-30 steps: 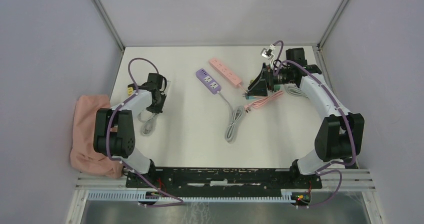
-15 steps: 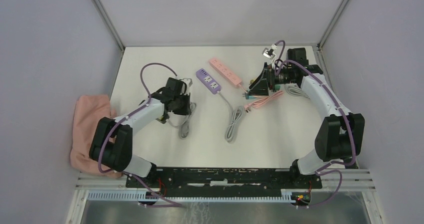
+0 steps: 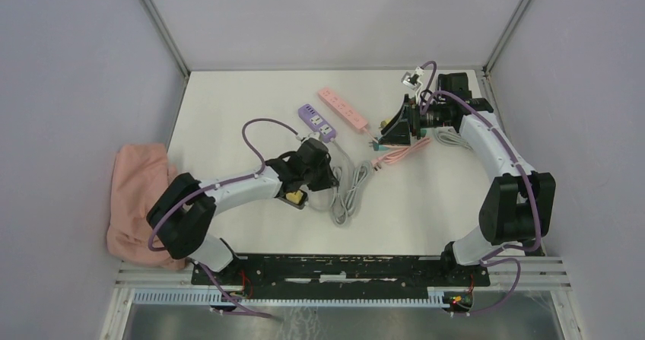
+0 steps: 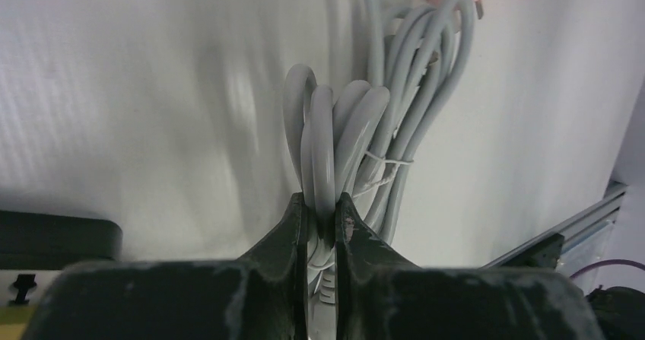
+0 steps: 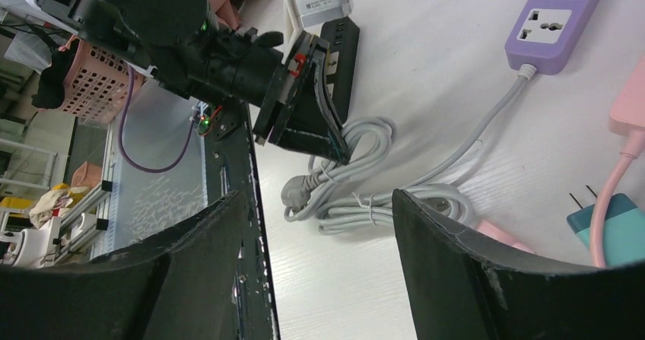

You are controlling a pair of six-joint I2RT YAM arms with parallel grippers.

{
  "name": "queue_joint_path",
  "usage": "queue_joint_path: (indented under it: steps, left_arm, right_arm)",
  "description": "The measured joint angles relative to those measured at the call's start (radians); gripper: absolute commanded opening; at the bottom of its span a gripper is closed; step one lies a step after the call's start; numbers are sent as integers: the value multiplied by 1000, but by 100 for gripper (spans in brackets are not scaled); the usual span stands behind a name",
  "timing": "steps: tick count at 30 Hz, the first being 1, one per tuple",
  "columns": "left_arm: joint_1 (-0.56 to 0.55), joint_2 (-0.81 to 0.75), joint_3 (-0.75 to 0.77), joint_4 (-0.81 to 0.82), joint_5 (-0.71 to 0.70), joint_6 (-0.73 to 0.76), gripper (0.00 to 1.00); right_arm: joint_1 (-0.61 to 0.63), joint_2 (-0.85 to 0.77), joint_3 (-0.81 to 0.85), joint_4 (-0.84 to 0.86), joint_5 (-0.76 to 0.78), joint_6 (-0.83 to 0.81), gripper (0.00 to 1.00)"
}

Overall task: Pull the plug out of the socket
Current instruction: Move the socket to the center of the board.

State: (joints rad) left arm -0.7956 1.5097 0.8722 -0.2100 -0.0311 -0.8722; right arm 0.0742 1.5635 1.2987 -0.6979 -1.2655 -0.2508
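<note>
My left gripper [image 3: 328, 179] [image 4: 321, 199] is shut on the loops of a tied grey cord bundle [image 4: 335, 127] at the table's middle. That cord's grey plug [image 5: 293, 196] lies loose on the table, in no socket. A purple socket strip [image 3: 317, 122] [image 5: 551, 17] lies just beyond, and the sockets I can see on it are empty. Its own grey cord bundle [image 3: 354, 188] rests against the held one. My right gripper [image 3: 389, 131] [image 5: 316, 203] hovers open to the right, with nothing between its fingers.
A pink socket strip [image 3: 344, 109] lies behind the purple one. Its pink cord [image 3: 403, 153] ends in a loose pink plug [image 3: 378, 148] [image 5: 608, 230]. A small black and yellow piece [image 3: 292, 196] sits by my left forearm. A pink cloth [image 3: 137, 195] hangs off the left edge.
My left arm swung from the table's left side to the middle, dragging the grey cord bundle up against the purple strip's cord. The right arm barely moved.
</note>
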Motion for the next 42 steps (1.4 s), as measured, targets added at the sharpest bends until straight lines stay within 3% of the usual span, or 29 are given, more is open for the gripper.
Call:
queue_joint_path:
  steps: [5,12,16,21,31,37,42]
  left_arm:
    - [-63,93,37,86,31,-99,20]
    - [-111,188,79,245,132,-157,64]
    - [-119,193,69,373,211,-157,77]
    - [-122,173,20,510,285,-106,80]
    - [-122,-29,-53,571,401,164,84]
    - [-122,-111,-92,578,415,320,83]
    - [-122,-180,-130,537,348,453,85]
  right_arm:
    - [-13,0,0,-13,1,-16,76]
    - [-40,5,0,-52,4,-55,76]
    - [-51,10,0,-79,10,-78,76]
    - [-58,11,3,-112,16,-119,76]
    - [-63,11,5,-166,34,-210,77]
    - [-63,11,6,-249,33,-336,77]
    - [-63,11,6,-315,23,-458,77]
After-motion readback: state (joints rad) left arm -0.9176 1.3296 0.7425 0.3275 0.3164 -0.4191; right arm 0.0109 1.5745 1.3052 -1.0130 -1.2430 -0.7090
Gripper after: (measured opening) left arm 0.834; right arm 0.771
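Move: The left hand is already pinching the black socket's grey cord bundle about 4 cm above the table. It is taking it to the purple socket's grey cord bundle, about 7 cm to the right and 2 cm back. The black socket trails 15 cm to the left and 4 cm back; the purple socket lies 20 cm ahead and 6 cm left, the pink plug 7 cm ahead and 13 cm right. From the right hand, the purple socket's bundle is some 12 cm left, 9 cm back and 20 cm below. Still towing the black socket by its cord bundle, the left hand sweeps about 12 cm to the right, low over the table and onto the purple socket's bundle, and opens wide over the last part to let go. It then rises some 11 cm, drawing back and finally a few centimetres left, while the wrist swings clockwise some 35 degrees and tips the fingers up, and the open, empty right hand eases about 3 cm right and sinks as much. ##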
